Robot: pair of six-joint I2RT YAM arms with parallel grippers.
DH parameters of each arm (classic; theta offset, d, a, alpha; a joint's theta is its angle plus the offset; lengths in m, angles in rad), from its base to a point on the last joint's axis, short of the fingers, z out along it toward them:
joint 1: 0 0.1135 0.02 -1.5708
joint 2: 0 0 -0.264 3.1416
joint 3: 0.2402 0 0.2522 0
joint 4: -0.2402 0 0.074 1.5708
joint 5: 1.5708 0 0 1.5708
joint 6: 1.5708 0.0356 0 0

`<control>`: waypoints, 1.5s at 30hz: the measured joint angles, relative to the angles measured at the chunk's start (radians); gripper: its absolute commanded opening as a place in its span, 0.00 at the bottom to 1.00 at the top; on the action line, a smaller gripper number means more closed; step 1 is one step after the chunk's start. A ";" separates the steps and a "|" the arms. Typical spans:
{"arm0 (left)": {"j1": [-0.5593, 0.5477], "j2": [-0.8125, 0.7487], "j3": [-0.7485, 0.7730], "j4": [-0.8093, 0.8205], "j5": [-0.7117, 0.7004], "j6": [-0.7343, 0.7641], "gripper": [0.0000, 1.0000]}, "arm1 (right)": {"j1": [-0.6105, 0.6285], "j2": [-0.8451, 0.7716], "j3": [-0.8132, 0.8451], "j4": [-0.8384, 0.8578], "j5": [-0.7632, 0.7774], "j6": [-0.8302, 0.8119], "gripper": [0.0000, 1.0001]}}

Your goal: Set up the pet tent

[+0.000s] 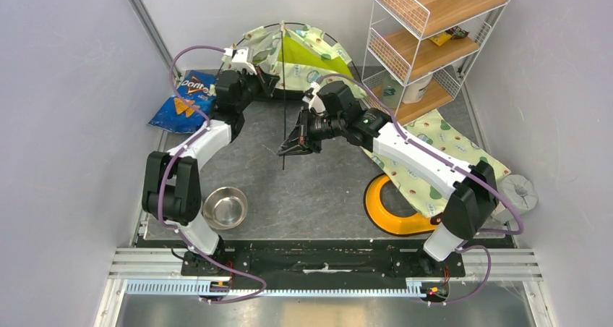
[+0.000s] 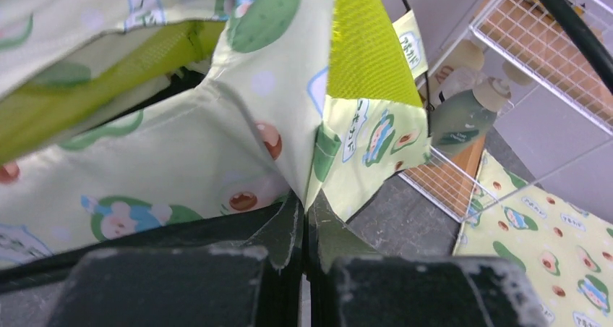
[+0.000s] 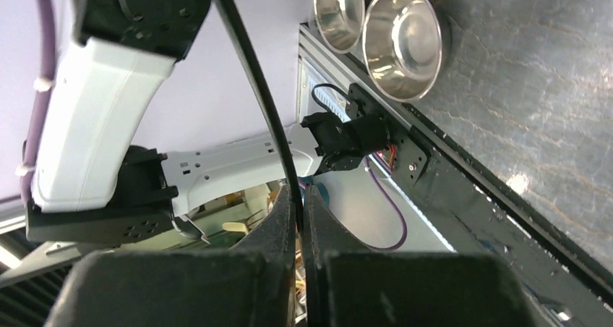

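The pet tent point(image 1: 307, 52) stands half-raised at the back of the table, its pale avocado print and lime lining showing. My left gripper point(image 1: 266, 83) is at the tent's left front. In the left wrist view my left gripper point(image 2: 305, 200) is shut on a fold of the tent fabric point(image 2: 181, 153). A thin black pole point(image 1: 283, 117) runs from the tent's peak toward the table's middle. My right gripper point(image 1: 290, 147) is shut on its lower part; in the right wrist view the pole point(image 3: 249, 59) passes between my right gripper's point(image 3: 298, 197) closed fingers.
A blue Doritos bag point(image 1: 184, 103) lies back left. A steel bowl point(image 1: 224, 206) sits near the left base. At the right are a matching-print flat mat point(image 1: 434, 160), a yellow ring point(image 1: 387, 213) and a wire shelf point(image 1: 426, 37) with small items.
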State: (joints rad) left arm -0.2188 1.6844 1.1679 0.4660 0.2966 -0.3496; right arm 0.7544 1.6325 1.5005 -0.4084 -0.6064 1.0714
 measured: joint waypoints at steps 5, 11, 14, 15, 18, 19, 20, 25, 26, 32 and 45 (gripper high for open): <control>-0.012 -0.026 -0.041 0.000 0.027 0.027 0.02 | -0.002 0.019 0.000 -0.047 -0.002 0.051 0.00; -0.027 -0.091 -0.106 -0.002 0.059 0.036 0.02 | -0.012 0.021 0.001 -0.066 0.020 0.078 0.00; -0.039 -0.153 -0.164 -0.004 0.075 0.036 0.02 | -0.024 0.032 0.018 -0.068 0.049 0.092 0.00; -0.043 -0.173 -0.181 -0.005 0.078 0.036 0.02 | -0.029 0.037 0.025 -0.067 0.057 0.096 0.00; -0.056 -0.243 -0.249 -0.008 0.079 0.033 0.02 | -0.047 0.050 0.042 -0.050 0.088 0.105 0.00; -0.059 -0.262 -0.268 -0.007 0.079 0.029 0.02 | -0.052 0.051 0.045 -0.043 0.093 0.106 0.00; -0.061 -0.285 -0.288 -0.007 0.079 0.024 0.02 | -0.055 0.051 0.047 -0.033 0.097 0.107 0.00; -0.065 -0.385 -0.375 -0.013 0.074 -0.013 0.02 | -0.062 0.049 0.046 0.080 0.135 0.110 0.00; -0.063 -0.401 -0.390 -0.018 0.071 -0.019 0.02 | -0.068 0.047 0.045 0.107 0.139 0.110 0.00; -0.063 -0.492 -0.448 -0.056 0.070 -0.046 0.02 | -0.082 0.031 0.019 0.239 0.190 0.111 0.00; -0.063 -0.569 -0.471 -0.114 0.069 -0.143 0.02 | -0.060 0.059 0.014 0.325 0.315 0.067 0.00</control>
State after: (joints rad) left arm -0.2817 1.1152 0.6968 0.3519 0.3660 -0.4927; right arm 0.6945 1.6913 1.5143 -0.0830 -0.2916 1.1385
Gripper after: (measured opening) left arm 0.037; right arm 0.018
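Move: The left hand already pinches a lower corner of the tent's cloth; the pole end it is taken towards lies about 30 cm back, 2 cm left and 3 cm lower. The tent's middle is some 12 cm ahead and 8 cm right of it. The right hand holds the pole near that end, with the pinched corner about 26 cm ahead, 1 cm left and 3 cm lower. From the right hand the steel bowl sits some 17 cm back, 19 cm left and 25 cm below. Still pinching the tent corner, the left hand draws it back about 16 cm, nearly level, towards the right hand. The right hand keeps its grip on the pole, dips slightly, then carries it forward about 11 cm and a little up towards that corner, turning some 20 degrees clockwise, until the two grippers are close together. ##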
